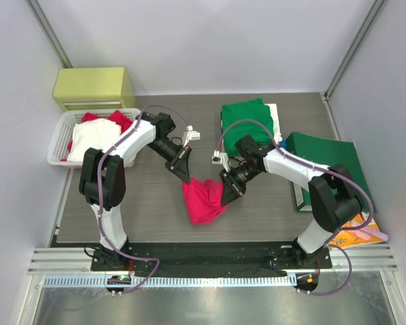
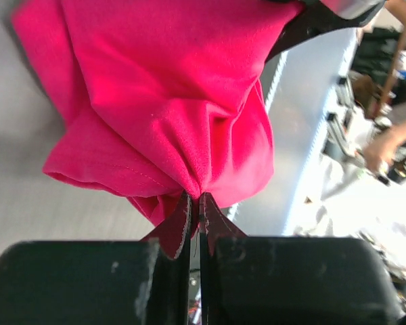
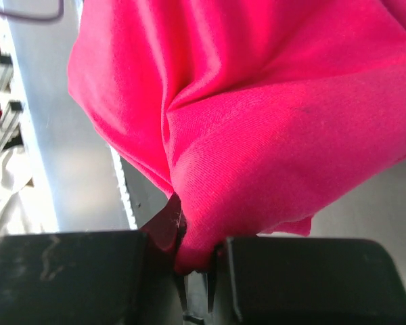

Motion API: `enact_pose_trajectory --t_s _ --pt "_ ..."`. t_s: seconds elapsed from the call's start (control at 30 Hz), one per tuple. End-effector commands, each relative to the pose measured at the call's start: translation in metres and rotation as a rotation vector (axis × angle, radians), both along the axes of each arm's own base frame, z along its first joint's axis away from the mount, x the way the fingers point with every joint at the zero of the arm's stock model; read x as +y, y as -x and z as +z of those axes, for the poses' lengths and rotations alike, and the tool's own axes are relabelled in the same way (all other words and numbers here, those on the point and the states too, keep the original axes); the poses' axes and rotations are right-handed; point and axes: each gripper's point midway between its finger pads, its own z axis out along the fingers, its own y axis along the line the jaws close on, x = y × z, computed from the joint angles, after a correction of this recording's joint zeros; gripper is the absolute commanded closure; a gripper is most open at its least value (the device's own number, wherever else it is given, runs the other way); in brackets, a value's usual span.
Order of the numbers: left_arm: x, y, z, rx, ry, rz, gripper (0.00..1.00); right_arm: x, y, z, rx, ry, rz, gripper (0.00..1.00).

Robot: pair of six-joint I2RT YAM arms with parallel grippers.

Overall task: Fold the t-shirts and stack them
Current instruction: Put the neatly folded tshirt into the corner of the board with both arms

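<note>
A bright pinkish-red t-shirt (image 1: pixel 204 200) hangs bunched between both grippers above the middle of the table. My left gripper (image 1: pixel 186 177) is shut on its upper left edge; in the left wrist view the cloth (image 2: pixel 169 101) is pinched at my left gripper (image 2: pixel 196 200). On the shirt's right side my right gripper (image 1: pixel 228 193) is shut on a thick fold, and that fold (image 3: pixel 271 122) fills the right wrist view above my right gripper (image 3: pixel 196 254). A folded green t-shirt (image 1: pixel 247 119) lies at the back on a pale one (image 1: pixel 275 119).
A white basket (image 1: pixel 59 147) at the left holds red and white clothes. A yellow-green box (image 1: pixel 93 87) stands behind it. The flat dark-green folder (image 1: pixel 331 159) lies at the right, with a colourful packet (image 1: pixel 355 233) near the right arm's base.
</note>
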Motion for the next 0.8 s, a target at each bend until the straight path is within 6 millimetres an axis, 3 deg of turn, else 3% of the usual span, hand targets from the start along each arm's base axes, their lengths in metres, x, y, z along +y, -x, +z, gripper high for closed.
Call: enact_pose_trajectory --t_s 0.0,0.17,0.37,0.4,0.43,0.47,0.5,0.57,0.6,0.77 --pt "0.004 0.034 0.005 0.104 0.045 -0.052 1.00 0.004 0.025 -0.003 0.027 -0.006 0.053 0.99" --pt "0.009 0.053 -0.003 0.154 0.040 -0.095 1.00 0.005 0.031 -0.004 0.015 0.005 0.081 0.99" --pt "0.013 0.058 -0.011 0.119 0.028 -0.089 1.00 0.007 0.030 -0.010 -0.015 0.025 0.088 0.98" --pt "0.014 0.058 -0.011 0.111 0.026 -0.090 0.86 0.007 0.029 -0.011 -0.024 0.032 0.090 0.90" --pt "0.015 0.057 -0.011 0.104 0.017 -0.091 0.66 0.005 0.027 -0.013 -0.039 0.052 0.087 0.75" --pt "0.015 0.057 -0.010 0.089 0.019 -0.089 0.55 0.005 0.025 -0.014 -0.061 0.061 0.083 0.51" --pt "0.013 0.053 -0.011 0.068 0.019 -0.075 0.43 0.004 0.024 -0.016 -0.067 0.076 0.069 0.40" --pt "0.016 0.052 -0.011 0.024 0.003 -0.063 0.32 0.001 0.014 -0.016 -0.133 0.093 0.037 0.23" --pt "0.014 0.048 -0.013 0.000 -0.001 -0.052 0.28 -0.002 0.015 -0.020 -0.138 0.105 0.028 0.20" --pt "0.026 0.050 -0.026 -0.014 -0.064 -0.056 0.25 -0.012 0.007 -0.029 -0.202 0.156 -0.006 0.15"
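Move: Both hands still pinch the folded red t-shirt between them. The bare board it is going to has its middle about 9 cm back and 4 cm right of the left hand, some 8 cm below; from the right hand that is roughly 4 cm back, 8 cm left and 5 cm down. The green t-shirt stack lies about 22 cm ahead and 7 cm right of the right hand, and the board's front edge some 13 cm straight behind that hand. Back towards the robot and down, both hands carry the red t-shirt to the bare board near its front edge, the left about 5 cm back and 3 cm down, the right about 3 cm back and 2 cm down. Then both open wide and let go of its sides; the left rises a little and edges left, while the right sinks another centimetre and tilts slightly. ##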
